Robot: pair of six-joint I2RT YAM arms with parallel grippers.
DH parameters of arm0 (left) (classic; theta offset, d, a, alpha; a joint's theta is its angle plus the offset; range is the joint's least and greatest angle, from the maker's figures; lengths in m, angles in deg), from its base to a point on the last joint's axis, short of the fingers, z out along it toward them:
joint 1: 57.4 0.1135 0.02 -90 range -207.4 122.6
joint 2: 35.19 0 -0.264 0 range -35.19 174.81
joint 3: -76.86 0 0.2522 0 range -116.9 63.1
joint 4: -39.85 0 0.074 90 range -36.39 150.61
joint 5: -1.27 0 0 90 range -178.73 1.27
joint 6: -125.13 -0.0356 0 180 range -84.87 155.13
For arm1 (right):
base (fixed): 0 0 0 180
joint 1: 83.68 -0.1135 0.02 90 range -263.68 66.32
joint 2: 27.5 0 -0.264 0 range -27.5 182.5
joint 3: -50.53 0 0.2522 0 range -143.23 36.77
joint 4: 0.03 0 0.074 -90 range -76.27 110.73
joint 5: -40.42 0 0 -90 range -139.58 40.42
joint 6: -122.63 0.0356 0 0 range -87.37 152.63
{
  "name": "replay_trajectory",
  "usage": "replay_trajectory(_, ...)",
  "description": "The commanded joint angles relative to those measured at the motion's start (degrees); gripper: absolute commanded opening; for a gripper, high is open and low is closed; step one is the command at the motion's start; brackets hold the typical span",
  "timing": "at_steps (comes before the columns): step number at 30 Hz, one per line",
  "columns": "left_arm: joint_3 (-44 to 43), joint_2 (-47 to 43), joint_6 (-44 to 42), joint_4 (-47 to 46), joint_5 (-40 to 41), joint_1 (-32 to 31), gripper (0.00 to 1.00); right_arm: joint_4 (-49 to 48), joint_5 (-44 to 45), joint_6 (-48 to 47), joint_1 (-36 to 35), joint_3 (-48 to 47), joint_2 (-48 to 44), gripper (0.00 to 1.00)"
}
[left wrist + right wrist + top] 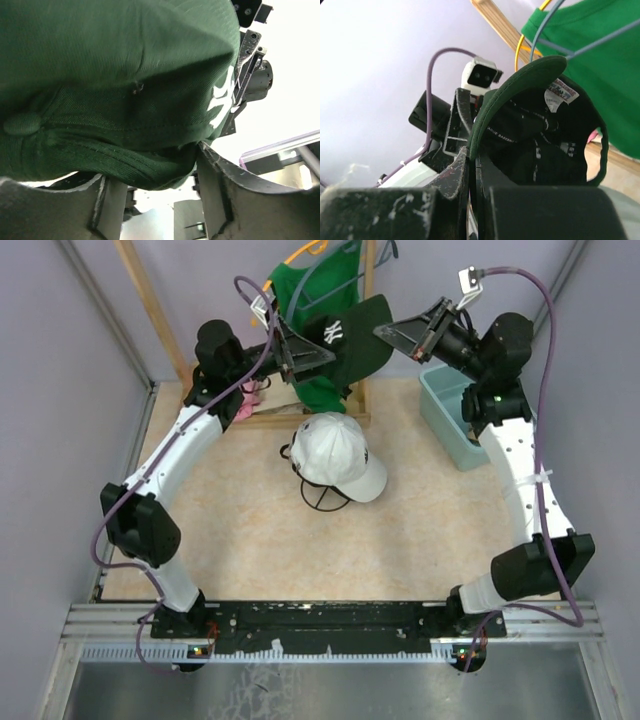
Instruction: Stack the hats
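Observation:
A dark green cap with a white emblem (345, 340) hangs in the air at the back, between both grippers. My right gripper (392, 335) is shut on its brim; in the right wrist view the brim edge (492, 107) runs down between the closed fingers (476, 165). My left gripper (305, 358) is at the cap's crown. In the left wrist view the crown (125, 75) lies over the spread fingers (155, 200), jaws apart. A white cap (335, 455) sits mid-table on a black wire stand (322, 498). The tan cap is not in view.
A green shirt (310, 290) on an orange hanger (290, 260) hangs from a wooden rack (150, 310) behind the held cap. A pink cloth (248, 400) lies at the rack's foot. A teal bin (450, 415) stands at the right.

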Motion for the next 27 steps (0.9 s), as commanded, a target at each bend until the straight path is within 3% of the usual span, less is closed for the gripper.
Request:
replay_trajectory(1,-3.5,1.9,-3.4,-0.2,1.8,0.0,0.44,-4.3,-1.7,2.5,-1.1,2.1,-4.6,0.00)
replay_trajectory(5,-7.1,4.0,-7.3,1.6,1.2,0.7,0.11,-0.5,-2.8,0.5,-1.1,2.1,-5.2,0.01)
replay_trajectory(8,-10.6,5.4,-10.9,1.5,-0.9,1.8,0.00,2.9,-3.7,-1.0,-1.1,2.4,-5.7,0.10)
replay_trajectory(14,-17.8,8.6,-13.9,0.7,-9.1,3.8,0.00,4.6,-7.4,0.6,-0.5,4.2,-5.4,0.28)
replay_trajectory(20,-21.1,9.2,-17.6,5.5,-13.0,4.8,0.00,0.3,-11.3,5.6,4.9,7.7,-5.7,0.32)
replay_trajectory(27,-21.4,9.0,-19.8,7.3,-15.8,4.8,0.00,-11.2,-12.9,17.2,5.8,11.1,-4.3,0.34)
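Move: The green hat hangs in the air between the hands: its middle is about 5 cm to the right of the left hand and 2 cm farther out, with its crown cloth already between those open fingers. From the right hand, which pinches the brim, that middle is 6 cm to the left and some 3 cm lower. From the left hand, the white hat on the stand lies roughly 7 cm back, 3 cm right and 25 cm below, and the hanging green shirt about 16 cm ahead, 2 cm left and 15 cm lower. The left fingers shut on the crown cloth of the green hat as that hand edges about 3 cm forward, then draw it left and up by 2 to 3 cm, the hand rolling some 20 degrees about its own length. Once they are shut, the right fingers open about a third and let go of the brim, and the right hand sinks some 5 cm, drifting about 2 cm back and right and tipping slightly down, clear of the hat. ##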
